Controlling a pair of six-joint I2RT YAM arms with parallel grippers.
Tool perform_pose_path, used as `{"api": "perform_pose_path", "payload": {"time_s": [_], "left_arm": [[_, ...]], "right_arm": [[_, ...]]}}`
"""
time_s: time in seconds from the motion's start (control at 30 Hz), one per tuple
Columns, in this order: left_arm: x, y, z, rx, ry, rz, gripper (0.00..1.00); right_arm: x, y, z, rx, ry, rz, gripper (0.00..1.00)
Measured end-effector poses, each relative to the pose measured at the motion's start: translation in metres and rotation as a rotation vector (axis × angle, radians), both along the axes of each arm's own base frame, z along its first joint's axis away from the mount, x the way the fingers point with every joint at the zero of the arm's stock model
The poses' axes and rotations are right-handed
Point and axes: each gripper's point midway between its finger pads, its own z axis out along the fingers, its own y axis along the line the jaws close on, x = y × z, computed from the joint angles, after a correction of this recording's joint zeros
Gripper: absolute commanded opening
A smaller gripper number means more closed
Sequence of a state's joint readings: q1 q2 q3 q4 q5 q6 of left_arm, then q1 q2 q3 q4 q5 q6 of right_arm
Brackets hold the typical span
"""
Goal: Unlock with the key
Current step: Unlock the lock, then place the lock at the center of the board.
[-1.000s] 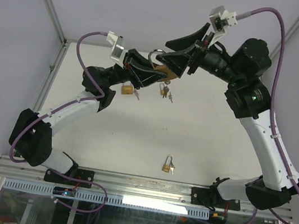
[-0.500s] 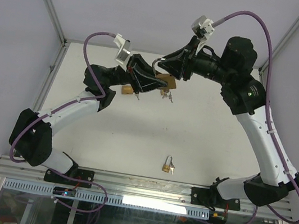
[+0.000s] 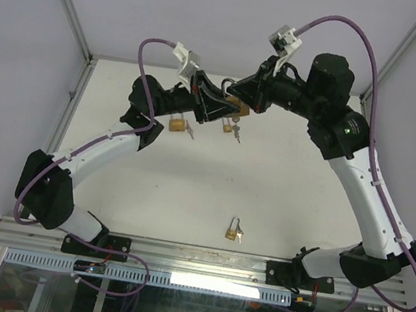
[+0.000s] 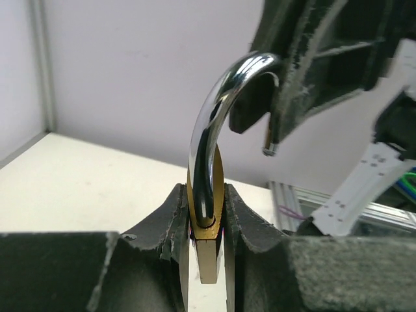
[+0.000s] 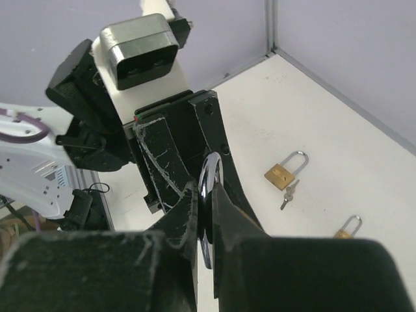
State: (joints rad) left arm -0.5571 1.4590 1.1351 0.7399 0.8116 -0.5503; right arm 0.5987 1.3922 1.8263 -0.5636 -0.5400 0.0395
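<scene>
A brass padlock (image 4: 206, 260) with a chrome shackle (image 4: 214, 130) is held up in the air above the back of the table. My left gripper (image 4: 206, 195) is shut on its brass body. My right gripper (image 5: 207, 195) is shut on the shackle (image 5: 209, 175), which runs between its two fingers. From above, both grippers meet at this padlock (image 3: 235, 106): the left gripper (image 3: 225, 108) comes from the left, the right gripper (image 3: 241, 98) from the right. A small bunch of keys (image 3: 232, 131) shows just below it; I cannot tell whether it hangs from the lock.
A second brass padlock (image 3: 176, 124) with keys lies on the table under the left arm, also seen as padlock (image 5: 285, 170) in the right wrist view. A third padlock (image 3: 234, 231) lies near the front edge. White walls enclose the table (image 3: 186, 192).
My right gripper was open beside the padlock; it has come in and shut on the shackle. The left arm has carried the padlock a little down and to the right.
</scene>
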Motion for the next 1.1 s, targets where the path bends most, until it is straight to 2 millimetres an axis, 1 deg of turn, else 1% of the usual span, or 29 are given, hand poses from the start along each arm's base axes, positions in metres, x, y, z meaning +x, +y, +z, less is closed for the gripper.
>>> {"api": "perform_pose_path", "payload": {"time_s": [0.13, 0.27, 0.3, 0.4, 0.47, 0.57, 0.6, 0.63, 0.67, 0.73, 0.77, 0.87, 0.9, 0.93, 0.97, 1.1], "left_arm": [[0.026, -0.007, -0.021, 0.061, 0.025, 0.145, 0.00], [0.057, -0.018, -0.056, 0.157, 0.018, 0.340, 0.00], [0.065, -0.020, -0.067, 0.187, 0.008, 0.387, 0.00], [0.086, -0.022, -0.102, 0.285, -0.035, 0.514, 0.00], [0.100, -0.019, -0.132, 0.371, -0.089, 0.599, 0.00], [0.112, -0.012, -0.166, 0.477, -0.166, 0.675, 0.00], [0.115, -0.009, -0.173, 0.497, -0.186, 0.687, 0.05], [0.116, -0.006, -0.178, 0.513, -0.214, 0.700, 0.13], [0.116, -0.004, -0.182, 0.524, -0.236, 0.704, 0.24], [0.114, -0.001, -0.188, 0.529, -0.271, 0.706, 0.40], [0.112, -0.001, -0.190, 0.529, -0.290, 0.696, 0.48], [0.097, -0.009, -0.199, 0.516, -0.320, 0.629, 0.65], [0.093, -0.012, -0.201, 0.514, -0.323, 0.606, 0.74], [0.089, -0.013, -0.203, 0.512, -0.326, 0.587, 0.88], [0.084, -0.015, -0.205, 0.509, -0.327, 0.559, 0.98], [0.061, -0.015, -0.201, 0.483, -0.333, 0.466, 0.99]], "right_arm": [[0.015, -0.003, -0.020, 0.027, 0.115, -0.116, 0.00], [0.031, -0.004, -0.053, 0.100, 0.301, -0.278, 0.00], [0.036, -0.004, -0.061, 0.116, 0.337, -0.316, 0.00], [0.056, -0.007, -0.094, 0.183, 0.455, -0.463, 0.00], [0.069, -0.015, -0.122, 0.218, 0.535, -0.581, 0.00], [0.081, -0.025, -0.157, 0.245, 0.629, -0.716, 0.00], [0.083, -0.026, -0.163, 0.251, 0.651, -0.741, 0.00], [0.086, -0.027, -0.169, 0.262, 0.671, -0.769, 0.00], [0.088, -0.027, -0.173, 0.276, 0.692, -0.787, 0.00], [0.090, -0.026, -0.178, 0.305, 0.723, -0.809, 0.00], [0.090, -0.026, -0.179, 0.322, 0.733, -0.820, 0.00], [0.092, -0.025, -0.184, 0.352, 0.761, -0.833, 0.00], [0.093, -0.025, -0.186, 0.357, 0.769, -0.838, 0.00], [0.093, -0.027, -0.188, 0.362, 0.777, -0.844, 0.00], [0.095, -0.029, -0.190, 0.366, 0.786, -0.852, 0.00], [0.103, -0.042, -0.195, 0.379, 0.807, -0.878, 0.00]]}}
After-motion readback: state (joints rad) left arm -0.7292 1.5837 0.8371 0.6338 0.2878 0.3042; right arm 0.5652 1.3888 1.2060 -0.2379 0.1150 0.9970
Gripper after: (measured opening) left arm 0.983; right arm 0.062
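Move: The opened lock is held between both hands: its brass body sits in the left fingers, about 4 cm to the right of the right hand's shackle grip and 6 cm below it. From the left hand, the small lock on the table lies roughly 17 cm ahead, 2 cm left and 39 cm down. The large lock lies about 14 cm ahead, 20 cm left and equally low. Lower the lock with both grippers together, some 20 cm down and about 10 cm forward, keeping the right pinch on the shackle while that wrist tips down and turns clockwise and the left turns counter-clockwise. Then open the left fingers wide, release the body and draw the left gripper back towards its base, clear of the lock. ##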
